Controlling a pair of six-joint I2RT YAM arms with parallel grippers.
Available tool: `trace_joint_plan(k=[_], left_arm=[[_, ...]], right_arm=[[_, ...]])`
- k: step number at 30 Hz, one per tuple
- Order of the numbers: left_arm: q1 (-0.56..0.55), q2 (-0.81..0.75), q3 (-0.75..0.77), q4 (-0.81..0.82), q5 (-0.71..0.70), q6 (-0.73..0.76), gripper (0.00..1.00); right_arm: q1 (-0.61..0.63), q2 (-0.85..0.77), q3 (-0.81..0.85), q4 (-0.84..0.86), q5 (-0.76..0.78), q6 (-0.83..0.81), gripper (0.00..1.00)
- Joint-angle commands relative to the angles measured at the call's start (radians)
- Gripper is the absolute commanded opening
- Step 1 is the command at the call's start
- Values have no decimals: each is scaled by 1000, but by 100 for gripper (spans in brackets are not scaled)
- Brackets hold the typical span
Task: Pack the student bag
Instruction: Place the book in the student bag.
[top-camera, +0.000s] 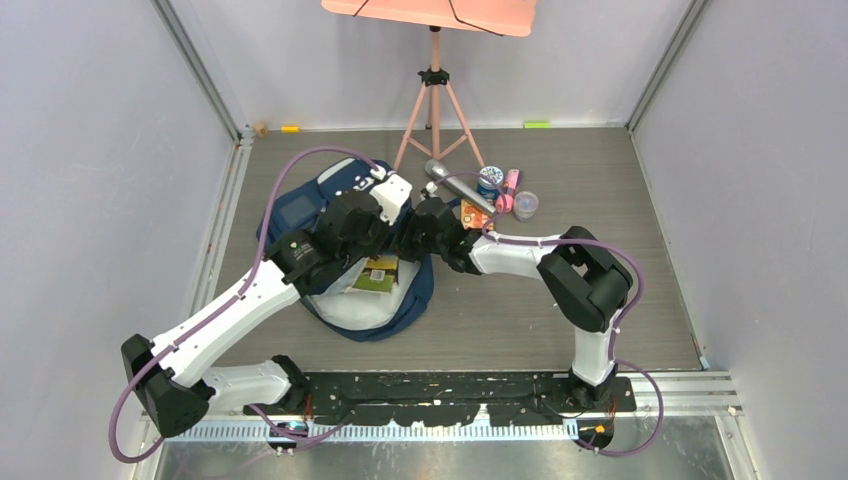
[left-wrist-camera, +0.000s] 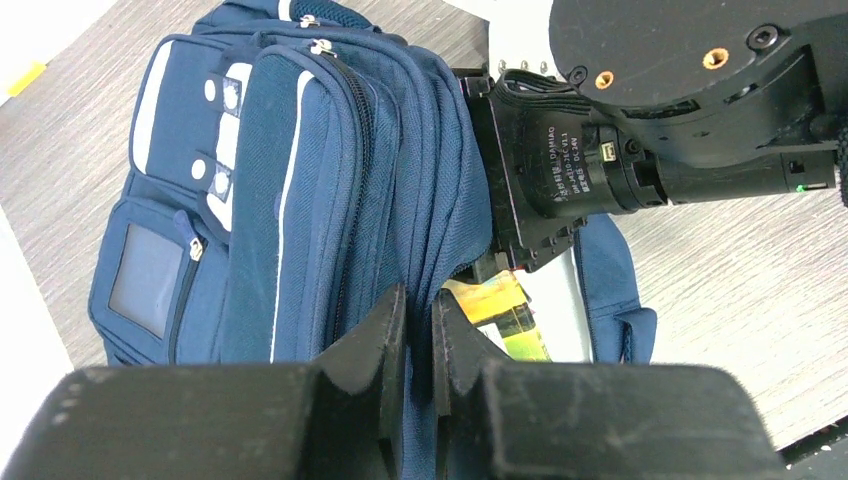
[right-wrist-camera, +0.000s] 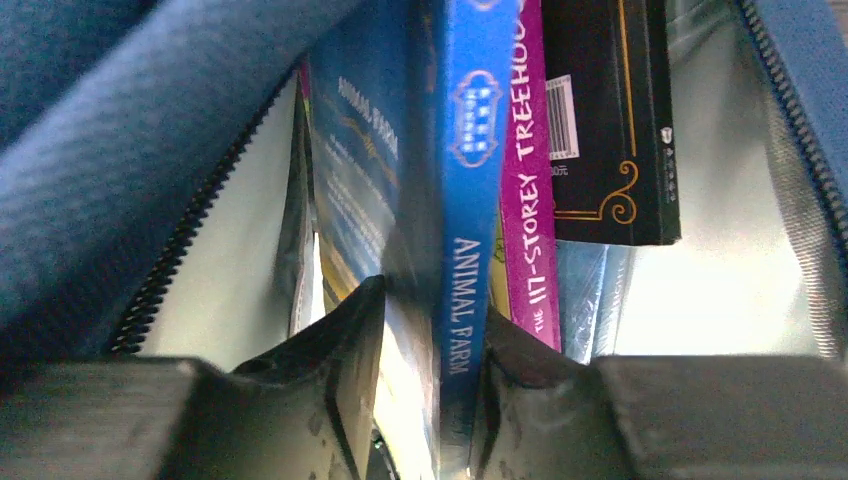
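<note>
The student bag (top-camera: 300, 205) lies on the floor, navy with white stripes (left-wrist-camera: 290, 170), its main compartment open. My left gripper (left-wrist-camera: 418, 300) is shut on a fold of the bag's fabric at the opening. My right gripper (right-wrist-camera: 435, 305) reaches inside the bag, and its arm (left-wrist-camera: 640, 150) crosses over the opening. A blue book titled Animal Farm (right-wrist-camera: 462, 180) stands between its jaws, which are parted wider than the spine. A magenta book (right-wrist-camera: 528, 200) and a black book (right-wrist-camera: 610, 120) stand beside it against the light grey lining (right-wrist-camera: 720, 270). A yellow-green book cover (top-camera: 380, 275) shows in the opening.
A pink tripod (top-camera: 433, 100) stands behind the bag. To the right of the bag lie a silver cylinder (top-camera: 455, 183), a blue-lidded jar (top-camera: 490, 178), a pink item (top-camera: 510, 188), a clear tub (top-camera: 525, 205) and an orange card (top-camera: 474, 213). Walls close in both sides.
</note>
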Motion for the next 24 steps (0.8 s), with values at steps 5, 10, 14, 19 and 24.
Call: trace_joint_plan(k=[5,10,14,19,24], left_arm=[[-7,-49,19,114,22,-4,0],[-6,-47,18,114,18,-4,0],[-6,-43,19,112,18,-4,0],[-6,-41,17,114,17,-4,0],[-6,-36,17,112,17,-4,0]], right_arm=[[1,-109,-51,-33,137,-110,59],[12,-177,-93,-96,138,-179,66],[15,-213,-118,-148,138,-199,67],[19,-217,-148,-127,117,-192,64],[30,-196,-128,-85,86,-191,60]])
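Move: The book is still between the right gripper's fingers, inside the open student bag; its middle is about 2 cm ahead, 2 cm left and 2 cm below the hand. The bag's middle lies some 8 cm left and 1 cm ahead. The orange pack is about 18 cm right and 7 cm ahead, the microphone 14 cm right and 14 cm ahead. From the left gripper, the book's middle is some 2 cm back, 2 cm right and 13 cm below. Keep opening the right fingers until they stand well apart and let go of the book. Lift about 1 cm, then draw the hand about 5 cm right and 3 cm back, sinking a little, towards the bag's right rim, and roll its left side down some 10 degrees. Hold the left gripper still, keeping its pinch on the bag's edge. ##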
